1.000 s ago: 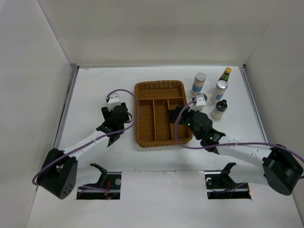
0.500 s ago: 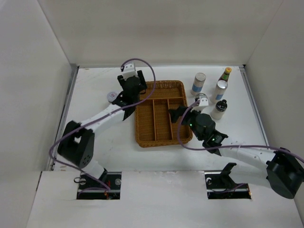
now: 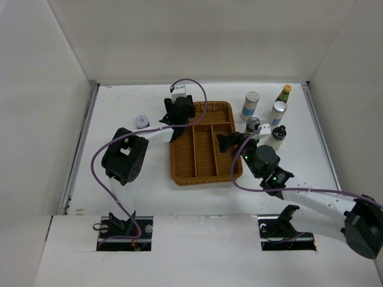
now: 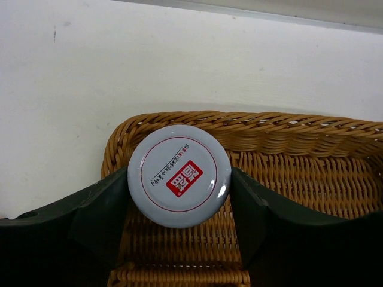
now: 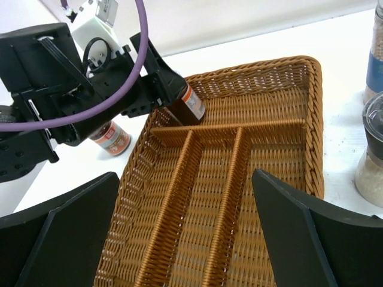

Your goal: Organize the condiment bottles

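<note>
My left gripper (image 4: 179,200) is shut on a short jar with a white, red-labelled lid (image 4: 179,175). It holds the jar upright at the far left corner of the brown wicker tray (image 4: 287,124). In the right wrist view this jar (image 5: 189,105) sits low in the tray's far compartment, and I cannot tell if it touches the floor. A second short jar (image 3: 142,121) stands on the table left of the tray. My right gripper (image 5: 185,230) is open and empty above the tray's right long compartment. Two white-blue cylinders (image 3: 251,104) (image 3: 277,113), the yellow-capped sauce bottle (image 3: 283,94), the black-capped bottle (image 3: 276,137) and a third jar (image 3: 254,124) stand right of the tray.
The tray (image 3: 200,156) has one cross compartment at the far end and three long ones. In the top view the left gripper (image 3: 179,112) and right gripper (image 3: 230,142) are at opposite sides of it. White walls enclose the table on three sides.
My left arm has swung from the table left of the tray to the tray's far left corner. The jar on the table at left has come into view. The right gripper has shifted slightly right.
</note>
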{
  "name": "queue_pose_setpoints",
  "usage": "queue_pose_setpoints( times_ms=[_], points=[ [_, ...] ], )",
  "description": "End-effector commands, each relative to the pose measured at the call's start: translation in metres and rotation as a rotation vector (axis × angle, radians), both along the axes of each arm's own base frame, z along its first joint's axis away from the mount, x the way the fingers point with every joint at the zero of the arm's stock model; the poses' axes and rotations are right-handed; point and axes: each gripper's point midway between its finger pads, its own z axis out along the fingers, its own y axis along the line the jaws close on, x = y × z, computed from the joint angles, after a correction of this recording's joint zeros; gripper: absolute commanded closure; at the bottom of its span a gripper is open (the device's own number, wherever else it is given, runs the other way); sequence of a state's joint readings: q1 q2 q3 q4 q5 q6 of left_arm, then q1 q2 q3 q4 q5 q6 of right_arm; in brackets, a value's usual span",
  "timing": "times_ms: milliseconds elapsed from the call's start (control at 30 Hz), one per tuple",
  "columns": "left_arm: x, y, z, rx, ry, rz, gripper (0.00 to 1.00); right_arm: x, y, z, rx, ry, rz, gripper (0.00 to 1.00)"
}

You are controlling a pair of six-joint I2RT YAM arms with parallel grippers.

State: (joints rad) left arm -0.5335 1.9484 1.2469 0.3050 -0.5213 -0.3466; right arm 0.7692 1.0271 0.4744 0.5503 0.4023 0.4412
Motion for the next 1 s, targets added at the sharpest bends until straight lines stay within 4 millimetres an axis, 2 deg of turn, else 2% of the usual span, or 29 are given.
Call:
queue_pose_setpoints(
  times_ms=[0,33,100,167,233,333,400,433,500,600,733,800,967],
  points=[
    [0.017,-0.015,0.045,-0.085,-0.13,-0.005,0.53,0.003,-0.004,0.011,0.042,-0.033,-0.013,0.0],
    [0.015,-0.015,0.043,-0.083,-0.128,-0.005,0.45,0.004,-0.005,0.011,0.041,-0.032,-0.018,0.0],
    [0.012,-0.015,0.052,-0.094,-0.145,-0.005,0.24,0.005,-0.007,0.01,0.042,-0.032,-0.024,0.0],
    [0.006,-0.014,0.074,-0.114,-0.179,-0.006,0.11,0.005,-0.008,0.01,0.044,-0.03,-0.027,0.0],
    [-0.003,-0.013,0.105,-0.14,-0.23,-0.014,0.06,0.006,-0.008,0.01,0.045,-0.028,-0.027,0.0],
    [-0.023,-0.002,0.145,-0.172,-0.292,-0.01,0.05,0.006,-0.007,0.009,0.043,-0.026,-0.024,0.0],
    [-0.04,0.019,0.156,-0.177,-0.311,0.034,0.05,0.006,-0.007,0.009,0.043,-0.026,-0.025,0.0],
    [-0.048,0.033,0.156,-0.171,-0.312,0.071,0.04,0.006,-0.008,0.009,0.045,-0.026,-0.027,0.0],
    [-0.066,0.066,0.148,-0.149,-0.298,0.164,0.03,0.005,-0.008,0.01,0.051,-0.029,-0.027,0.0],
    [-0.087,0.114,0.122,-0.102,-0.238,0.293,0.03,0.007,-0.005,0.006,0.047,-0.017,-0.022,0.0],
    [-0.09,0.166,0.08,-0.015,-0.111,0.411,0.03,0.01,0.001,0.0,0.031,0.003,-0.01,0.0],
    [-0.086,0.18,0.063,0.012,-0.056,0.438,0.03,0.01,0.003,-0.002,0.027,0.008,-0.004,0.0],
    [-0.071,0.185,0.027,0.001,0.026,0.412,0.03,0.011,0.006,-0.006,0.017,0.016,0.005,0.0]
  ],
)
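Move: The other white-lidded bottle, next to be taken, stands on the table about 18 cm to the left hand's left, 6 cm back and 3 cm below it. The first bottle is still between the left fingers, its middle some 2 cm below the hand point, inside the basket's far compartment; the basket's centre lies roughly 10 cm back and 9 cm to the right. From the right hand, the other bottle is about 40 cm left, 8 cm ahead and 13 cm lower. The bottle in the basket's far compartment is let go as the left fingers open wide. The hand lifts about 15 cm while drawing back, swings some 20 cm left over the basket's rim, then sinks about 12 cm towards the other white-lidded bottle, turning roughly 25 degrees counter-clockwise, fingers staying open. The right hand, open and empty, dips slightly near the end. ##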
